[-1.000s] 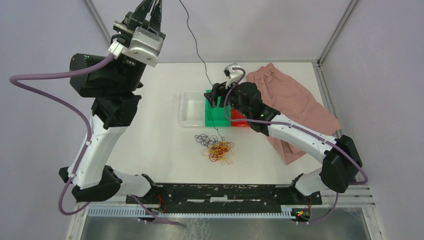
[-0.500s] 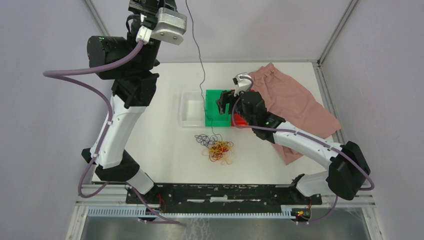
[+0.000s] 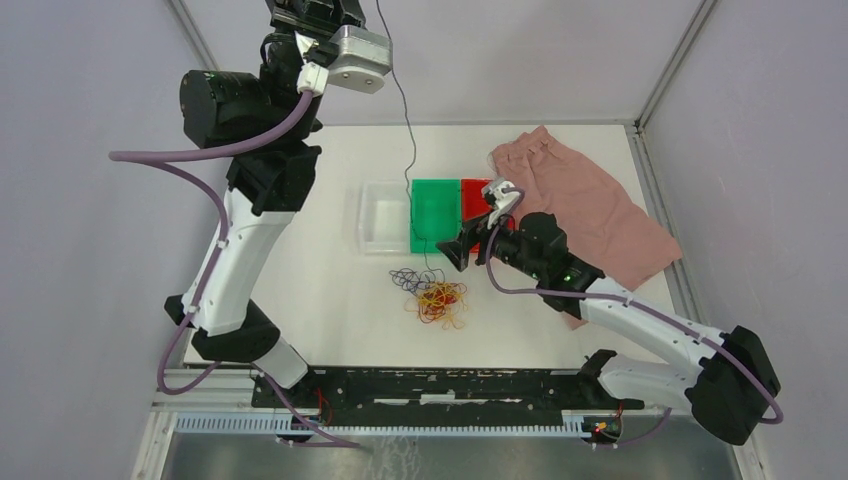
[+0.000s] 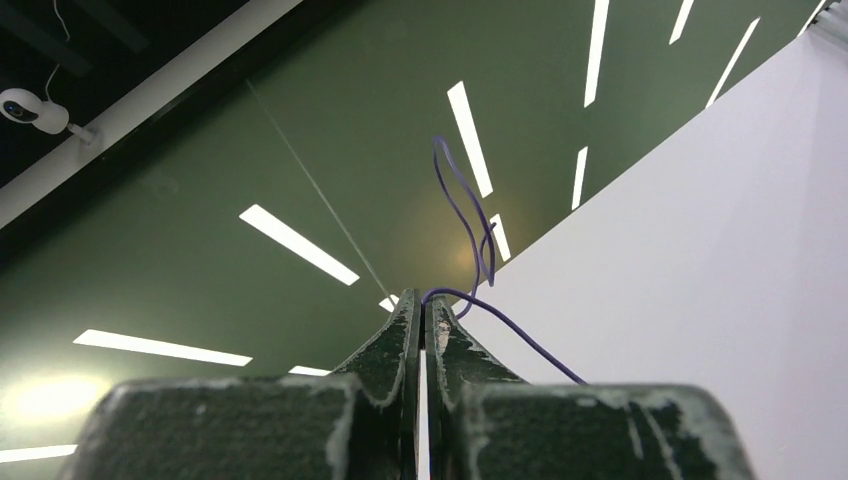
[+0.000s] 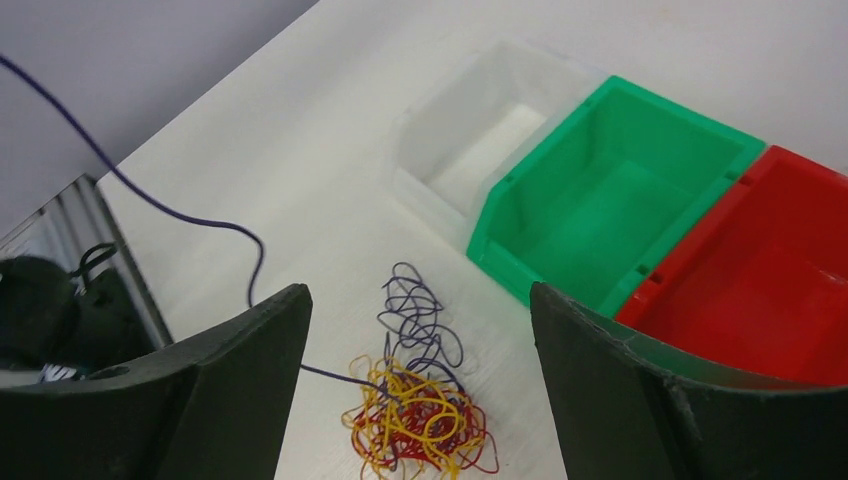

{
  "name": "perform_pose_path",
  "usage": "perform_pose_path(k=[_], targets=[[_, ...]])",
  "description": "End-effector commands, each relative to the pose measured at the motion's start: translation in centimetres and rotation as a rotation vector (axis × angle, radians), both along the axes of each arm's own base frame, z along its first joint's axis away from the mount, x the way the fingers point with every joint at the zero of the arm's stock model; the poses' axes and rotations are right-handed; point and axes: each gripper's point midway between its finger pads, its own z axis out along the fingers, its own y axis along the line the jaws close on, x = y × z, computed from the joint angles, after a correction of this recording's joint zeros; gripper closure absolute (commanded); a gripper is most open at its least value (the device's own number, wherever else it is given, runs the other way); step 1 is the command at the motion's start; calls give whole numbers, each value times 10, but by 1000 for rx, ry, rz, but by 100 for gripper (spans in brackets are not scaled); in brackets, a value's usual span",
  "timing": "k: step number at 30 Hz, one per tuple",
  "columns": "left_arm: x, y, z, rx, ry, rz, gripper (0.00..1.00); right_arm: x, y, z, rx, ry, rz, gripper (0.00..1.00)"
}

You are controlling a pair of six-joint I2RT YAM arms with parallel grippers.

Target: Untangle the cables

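The cables lie as a small tangle (image 3: 437,296) of red, orange-yellow and dark purple strands on the white table, just in front of the green bin. One purple strand (image 3: 407,110) rises from the tangle to the top of the overhead view. In the left wrist view my left gripper (image 4: 422,298) is shut on that purple strand (image 4: 468,215), held high in the air. My right gripper (image 3: 455,250) hovers by the front edge of the green bin, open. In its wrist view the tangle (image 5: 425,425) lies between the wide-spread fingers (image 5: 250,350), untouched.
A clear bin (image 3: 372,228), a green bin (image 3: 435,215) and a red bin (image 3: 474,192) stand side by side mid-table. A pink cloth (image 3: 590,200) lies at the right under the right arm. Enclosure walls surround the table.
The left arm swung right and higher, keeping the purple strand. The right gripper drew back to the front edge of the green bin and opened wider.
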Motion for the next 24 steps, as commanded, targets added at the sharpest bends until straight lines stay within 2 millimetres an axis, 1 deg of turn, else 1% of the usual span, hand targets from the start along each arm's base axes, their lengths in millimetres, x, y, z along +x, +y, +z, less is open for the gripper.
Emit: perform_pose_path(k=[1, 5, 8, 12, 14, 15, 16, 17, 18, 19, 20, 21, 22, 24], targets=[[-19, 17, 12, 5, -66, 56, 97, -34, 16, 7, 27, -48, 221, 13], [-22, 17, 12, 25, -68, 63, 97, -51, 29, -5, 38, -7, 345, 13], [-24, 18, 12, 30, -66, 62, 97, -42, 37, -19, 0, 27, 353, 16], [-25, 20, 11, 47, -51, 70, 97, -34, 56, -25, 0, 47, 397, 22], [-23, 20, 9, 58, -42, 78, 97, -34, 67, -25, 7, 52, 432, 25], [-24, 21, 9, 59, -39, 78, 97, -32, 72, -29, 0, 60, 438, 29], [-23, 21, 8, 60, -34, 79, 97, -30, 76, -28, -3, 56, 440, 37], [-24, 23, 8, 61, -29, 81, 97, -26, 77, -28, -9, 56, 424, 47], [-23, 22, 6, 66, -21, 82, 97, -21, 78, -22, -8, 44, 407, 63], [-23, 24, 5, 67, -13, 82, 97, -16, 78, -16, -11, 27, 391, 74], [-23, 25, 2, 74, 1, 82, 97, -10, 76, -10, -21, 6, 364, 87], [-21, 24, -4, 86, 24, 81, 97, -4, 74, -2, -29, -21, 334, 91], [-21, 25, -10, 95, 48, 75, 97, 2, 71, 8, -33, -47, 305, 94], [-17, 25, -28, 121, 124, 58, 97, 12, 68, 28, -49, -95, 257, 97]])
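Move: The purple cable's hanging strand, where it is to be taken, lies some 6 cm to the right hand's left, 3 cm back and 7 cm below. The orange-red tangle rests on the table about 22 cm under this hand and 3 cm left; the purple loops lie 5 cm farther out and 5 cm left of it. The green bin stands about 19 cm ahead and 3 cm left of the hand. From the left hand that strand spot is some 62 cm below, 5 cm right and level fore and aft. Swing the open right gripper down about 7 cm and left to the purple strand hanging above the tangle, drawing back some 4 cm on the way and turning about 20 degrees counter-clockwise with the fingers tipping slightly down. Shut the fingers on the strand while still easing left, then come up about 3 cm and a little forward. Keep the left gripper high, its pinch on the cable held. ##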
